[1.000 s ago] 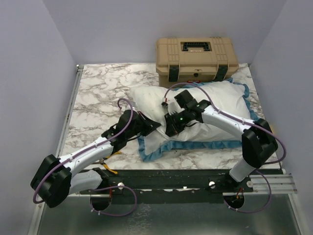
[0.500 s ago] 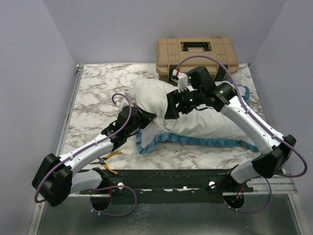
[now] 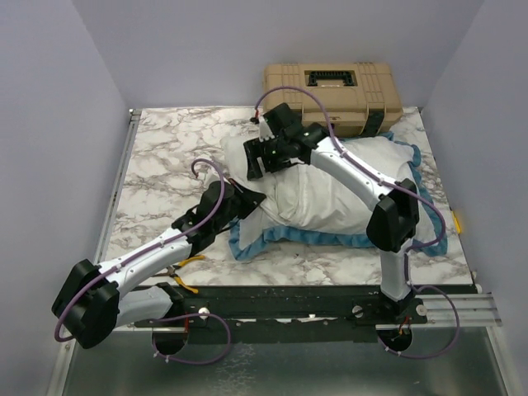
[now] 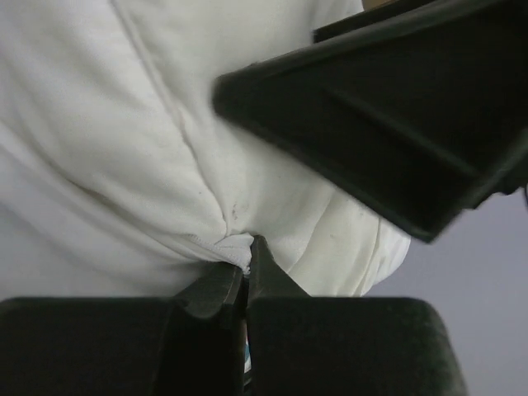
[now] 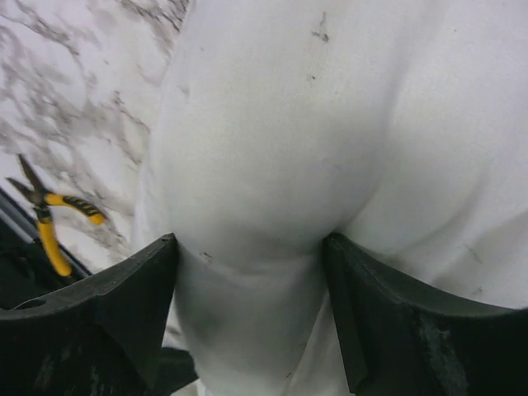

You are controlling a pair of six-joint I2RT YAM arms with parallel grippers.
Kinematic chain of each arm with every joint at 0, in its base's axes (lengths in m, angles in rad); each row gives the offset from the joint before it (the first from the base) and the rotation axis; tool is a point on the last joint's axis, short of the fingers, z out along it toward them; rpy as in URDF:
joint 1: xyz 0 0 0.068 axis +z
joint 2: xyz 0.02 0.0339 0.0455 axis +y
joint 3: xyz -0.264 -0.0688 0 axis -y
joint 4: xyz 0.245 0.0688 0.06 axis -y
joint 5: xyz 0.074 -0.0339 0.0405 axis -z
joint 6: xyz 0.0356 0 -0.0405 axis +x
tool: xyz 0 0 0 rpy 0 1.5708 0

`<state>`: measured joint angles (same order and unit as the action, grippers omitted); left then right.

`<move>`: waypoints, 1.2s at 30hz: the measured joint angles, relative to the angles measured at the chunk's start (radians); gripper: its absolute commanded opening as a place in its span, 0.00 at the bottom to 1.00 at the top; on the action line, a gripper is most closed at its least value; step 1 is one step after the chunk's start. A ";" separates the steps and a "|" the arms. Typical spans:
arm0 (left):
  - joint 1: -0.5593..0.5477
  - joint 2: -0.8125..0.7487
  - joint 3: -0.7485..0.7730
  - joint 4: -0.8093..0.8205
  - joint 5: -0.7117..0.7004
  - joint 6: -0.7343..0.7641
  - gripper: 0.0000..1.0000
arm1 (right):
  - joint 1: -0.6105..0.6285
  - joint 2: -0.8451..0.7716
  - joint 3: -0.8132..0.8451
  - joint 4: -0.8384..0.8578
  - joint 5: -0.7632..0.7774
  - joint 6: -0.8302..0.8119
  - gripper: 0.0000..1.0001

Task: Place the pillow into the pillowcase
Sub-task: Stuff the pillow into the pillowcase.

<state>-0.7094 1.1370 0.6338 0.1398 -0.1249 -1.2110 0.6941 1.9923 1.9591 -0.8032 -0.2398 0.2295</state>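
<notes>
The white pillow (image 3: 330, 186) lies plump across the middle of the table on the pillowcase (image 3: 247, 245), whose blue frilled edging shows along the front and right. My left gripper (image 3: 254, 204) is at the pillow's front left corner. In the left wrist view that gripper (image 4: 245, 247) is shut on a stitched white hem of the pillowcase (image 4: 216, 242). My right gripper (image 3: 252, 162) sits at the pillow's far left end. In the right wrist view it (image 5: 252, 252) stands open, one finger on each side of a bulge of the pillow (image 5: 280, 124).
A tan hard case (image 3: 330, 99) stands at the back edge, just behind the pillow. Yellow-handled pliers (image 3: 183, 272) lie near the table's front left, also in the right wrist view as pliers (image 5: 49, 223). Marble tabletop (image 3: 165, 157) stretches to the left.
The right gripper has opened and swung from the pillow's front middle up to its far left end. The left gripper has stayed shut on the hem.
</notes>
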 measured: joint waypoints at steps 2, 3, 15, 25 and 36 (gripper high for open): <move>0.000 0.000 -0.001 -0.010 -0.004 0.000 0.00 | 0.026 0.022 -0.035 0.015 0.047 -0.009 0.35; 0.000 0.000 -0.004 -0.021 -0.005 0.000 0.00 | 0.038 0.023 -0.065 0.026 0.069 -0.012 0.23; -0.026 -0.031 0.005 -0.128 -0.010 0.047 0.00 | 0.034 -0.200 -0.495 0.200 0.217 0.036 0.00; -0.039 -0.013 0.122 -0.235 0.019 0.119 0.00 | 0.025 -0.229 -0.593 0.252 0.208 0.039 0.00; -0.122 0.096 0.219 -0.253 0.026 0.166 0.00 | -0.032 -0.091 -0.563 0.256 -0.285 0.013 0.00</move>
<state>-0.8314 1.2327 0.8524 -0.1127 -0.0986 -1.0447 0.6624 1.9011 1.3964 -0.5468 -0.5243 0.2420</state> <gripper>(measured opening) 0.003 0.040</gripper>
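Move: The loose end of the pillow bulges between my open right fingers, its nearest fold some 5 cm below and 1 cm back. The pillowcase edge in my shut left fingers is about 10 cm back, 3 cm right and 5 cm below my right hand; the blue hem's near part is roughly 16 cm back, straight below that line. From my left hand the fold is about 9 cm ahead, 3 cm left, nearly level. I drive my right hand down onto the pillow's loose end, snapping its fingers shut on a fold, then carry it right and back towards the case; finally I veer left while still backing, tipping the fingers downward about 20 degrees, some 11 cm lower overall. My left hand keeps its pinch on the case edge, dips and rises, then draws about 5 cm right and back, turning clockwise. ##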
